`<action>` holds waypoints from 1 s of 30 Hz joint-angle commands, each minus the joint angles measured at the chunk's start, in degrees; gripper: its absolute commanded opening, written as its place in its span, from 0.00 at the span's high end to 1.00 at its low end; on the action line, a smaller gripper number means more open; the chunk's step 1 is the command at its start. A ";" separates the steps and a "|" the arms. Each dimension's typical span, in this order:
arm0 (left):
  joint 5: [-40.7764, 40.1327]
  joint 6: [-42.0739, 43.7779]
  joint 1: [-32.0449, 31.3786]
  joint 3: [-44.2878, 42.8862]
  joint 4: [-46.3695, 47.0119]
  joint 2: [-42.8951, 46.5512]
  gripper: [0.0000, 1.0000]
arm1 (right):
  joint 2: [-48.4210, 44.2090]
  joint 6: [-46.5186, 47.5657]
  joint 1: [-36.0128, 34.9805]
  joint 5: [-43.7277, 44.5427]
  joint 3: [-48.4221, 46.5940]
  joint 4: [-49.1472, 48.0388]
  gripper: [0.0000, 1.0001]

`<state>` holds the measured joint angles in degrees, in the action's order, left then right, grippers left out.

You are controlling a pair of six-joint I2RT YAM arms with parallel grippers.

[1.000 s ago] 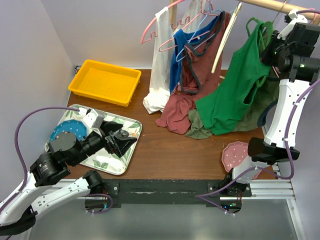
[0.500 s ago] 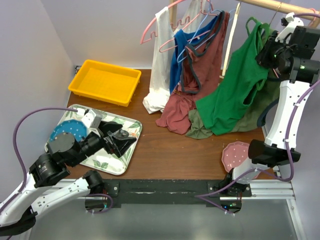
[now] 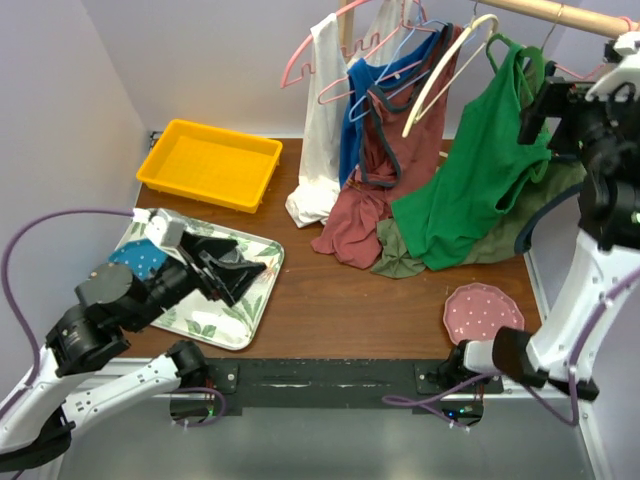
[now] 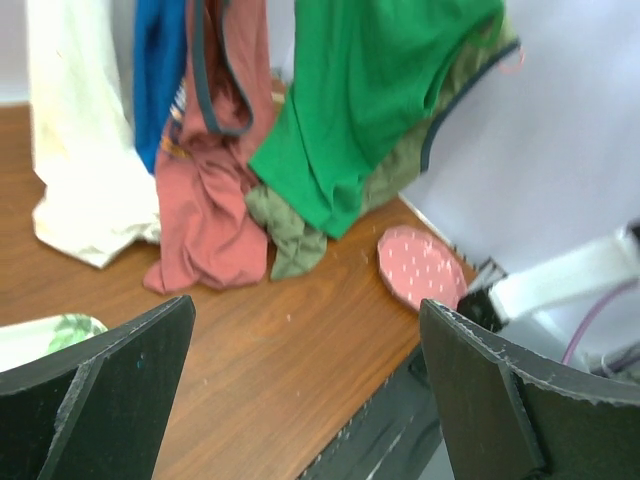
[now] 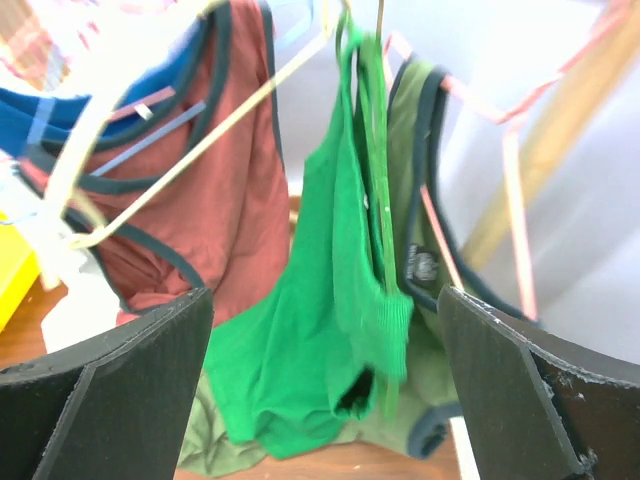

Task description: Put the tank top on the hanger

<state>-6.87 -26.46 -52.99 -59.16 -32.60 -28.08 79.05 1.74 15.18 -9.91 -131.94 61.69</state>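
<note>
The bright green tank top (image 3: 478,175) hangs by its straps below the wooden rail (image 3: 560,14), its hem draped on the table. It also shows in the right wrist view (image 5: 335,300) and in the left wrist view (image 4: 365,90). The thin dark-green hanger (image 5: 384,215) runs down through its strap area, and its hook reaches up to the rail (image 3: 533,62). My right gripper (image 3: 538,108) is open and empty, just right of the top's straps; the top hangs between and beyond its jaws (image 5: 325,400). My left gripper (image 3: 225,272) is open and empty (image 4: 305,400) over the floral tray.
A cream hanger (image 3: 448,72), pink wire hangers (image 3: 318,52), a rust-red top (image 3: 398,150), a blue top (image 3: 362,110) and a white garment (image 3: 322,130) hang left of it. An olive top (image 3: 402,262) lies under it. There are also a yellow bin (image 3: 210,165), floral tray (image 3: 255,300), blue plate (image 3: 135,258) and pink plate (image 3: 482,312).
The right arm has drawn back to the right, away from the tank top's straps. The cream hanger has swung round on the rail. The left arm has lifted slightly over the tray.
</note>
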 commanded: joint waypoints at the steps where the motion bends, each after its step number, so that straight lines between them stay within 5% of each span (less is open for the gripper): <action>1: -5.77 0.79 -0.01 -11.91 -0.53 -3.64 0.00 | -6.61 3.54 0.29 1.99 -2.36 1.49 0.01; 10: -10.26 5.10 -0.01 -31.27 -9.93 -10.68 0.00 | -13.30 7.22 0.29 21.15 0.62 6.60 0.01; 30: -17.73 2.55 -4.31 -32.96 -16.62 -8.14 0.00 | -23.76 13.20 0.20 17.74 9.77 6.69 0.01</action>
<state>-21.89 -23.27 -55.88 -91.81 -49.06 -36.88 55.20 13.04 15.18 8.40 -123.22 66.94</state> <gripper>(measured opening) 0.996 0.986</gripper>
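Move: About 12 cm ahead of the open right hand, some 7 cm to its left and roughly 20 cm lower, is the middle of the green tank top, already hanging on its green hanger. The cream hanger hangs about 18 cm left and 10 cm ahead, nearly at hand height; the olive tank top is some 20 cm ahead, 2 cm right and 25 cm down. From the left hand the green tank top lies about 28 cm ahead, 44 cm right and slightly below. Backing away from the hung green tank top towards its own base, the right hand, still wide open and empty, draws back about 16 cm, fast at first and rising some 5 cm, then sinking most of that again while turning clockwise nearly 20 degrees. The left hand, also empty and open, lifts about 14 cm off above the tray, settles back slightly, and drifts 8 cm left. ##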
